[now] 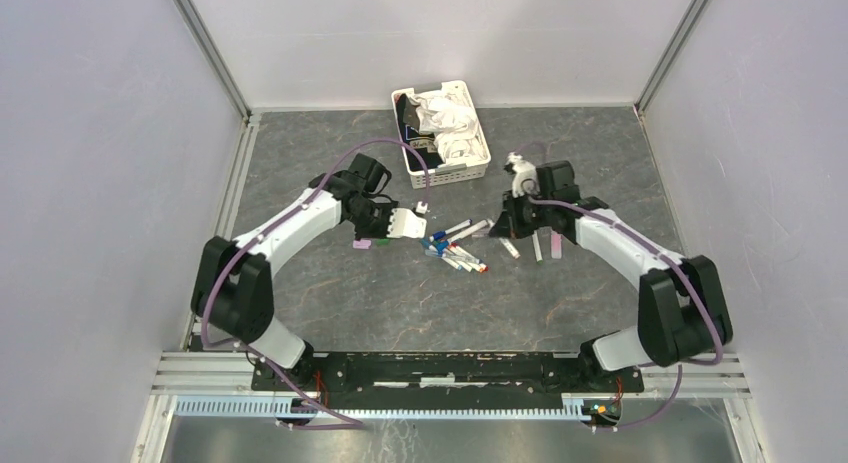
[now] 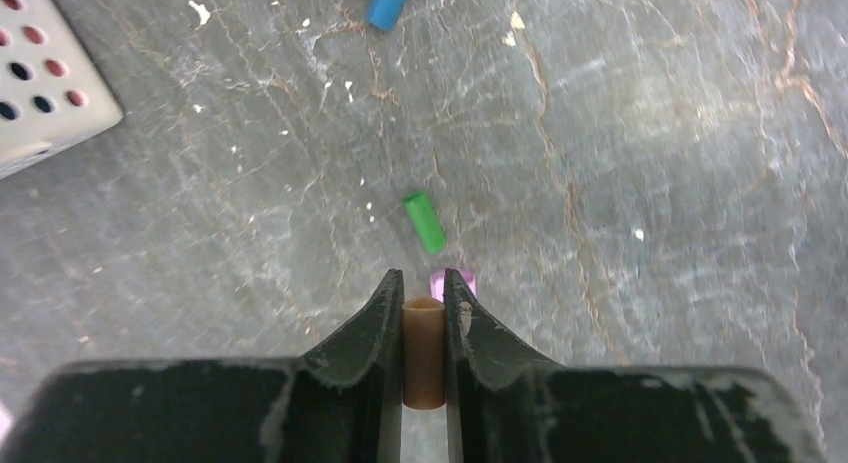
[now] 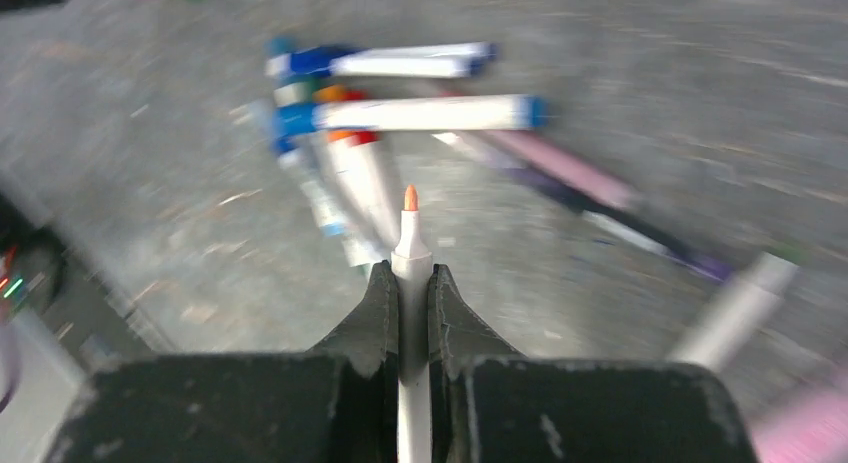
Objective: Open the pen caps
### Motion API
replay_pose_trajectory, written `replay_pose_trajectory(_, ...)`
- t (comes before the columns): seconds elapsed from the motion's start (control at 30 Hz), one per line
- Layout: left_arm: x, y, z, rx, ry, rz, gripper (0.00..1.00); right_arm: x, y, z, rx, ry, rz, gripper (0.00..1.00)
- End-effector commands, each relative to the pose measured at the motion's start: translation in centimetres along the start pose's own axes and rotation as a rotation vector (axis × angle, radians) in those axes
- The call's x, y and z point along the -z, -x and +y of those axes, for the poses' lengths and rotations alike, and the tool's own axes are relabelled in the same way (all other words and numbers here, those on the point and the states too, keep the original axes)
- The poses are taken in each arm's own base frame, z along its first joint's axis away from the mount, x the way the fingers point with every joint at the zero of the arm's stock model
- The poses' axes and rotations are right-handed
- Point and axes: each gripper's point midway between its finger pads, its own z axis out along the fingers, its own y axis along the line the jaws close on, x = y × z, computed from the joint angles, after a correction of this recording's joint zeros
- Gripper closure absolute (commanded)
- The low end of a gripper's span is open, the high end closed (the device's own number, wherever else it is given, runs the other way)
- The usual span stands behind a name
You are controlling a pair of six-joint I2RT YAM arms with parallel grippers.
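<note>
My left gripper (image 2: 423, 283) is shut on a brownish-orange pen cap (image 2: 423, 353), held level between its fingers just above the table. On the table beyond it lie a green cap (image 2: 424, 221), a pink cap (image 2: 455, 281) and a blue cap (image 2: 389, 3). My right gripper (image 3: 411, 273) is shut on a white pen (image 3: 411, 248) whose bare orange tip (image 3: 410, 197) points forward. A heap of capped pens (image 3: 400, 113) lies ahead of it. From above, the left gripper (image 1: 405, 223) and right gripper (image 1: 510, 218) flank the pen heap (image 1: 455, 251).
A white holed basket (image 1: 470, 170) holding crumpled cloth stands at the back centre; its corner (image 2: 40, 83) shows at the left wrist view's upper left. A few loose pens (image 1: 537, 246) lie under the right arm. Grey walls close in both sides.
</note>
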Motion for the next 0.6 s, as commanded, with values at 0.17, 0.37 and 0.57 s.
replay_pose_trajectory(0.17, -5.4, -0.9, 2.2, 0.181, 0.031, -0.008, 0.96, 4.4, 1.0, -11.5, -0.112, -0.572, -0.185, 1.0)
replay_pose_trajectory(0.37, -7.5, -2.6, 2.1, 0.262, 0.036, 0.057, 0.9, 4.6, -0.2, -14.7, -0.145, -0.711, -0.177, 1.0)
replay_pose_trajectory(0.57, -8.0, -2.9, 1.2, 0.287, 0.009, 0.059, 0.7, 4.9, -1.1, -16.3, -0.165, -0.769, -0.172, 1.0)
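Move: The left hand, holding the orange cap, has the green cap on the table about 3 cm ahead, 3 cm to its right and 9 cm below; the pink cap lies some 5 cm left of the green one and 1 cm nearer the base, the marker pile's middle roughly 22 cm to the hand's right and 1 cm ahead. From the right hand, holding the uncapped orange marker, the green-tipped marker lies about 12 cm right, 1 cm ahead and 9 cm below; the pink highlighter is 6 cm right of that marker and 1 cm farther out, the purple pen 8 cm left of it and 4 cm farther out. The right hand carries the uncapped orange marker about 13 cm to the right and some 5 cm forward, sinking 5 cm mostly in the later half, while it turns some 30 degrees clockwise and tips its fingers towards straight down, bringing the marker over the green-tipped one beside the highlighter. Meanwhile the left hand lowers the orange cap nearly 8 cm towards the table beside the green cap, easing 3 cm forward and turning slightly counter-clockwise, slowing towards the end; both grippers stay closed on what they hold. ##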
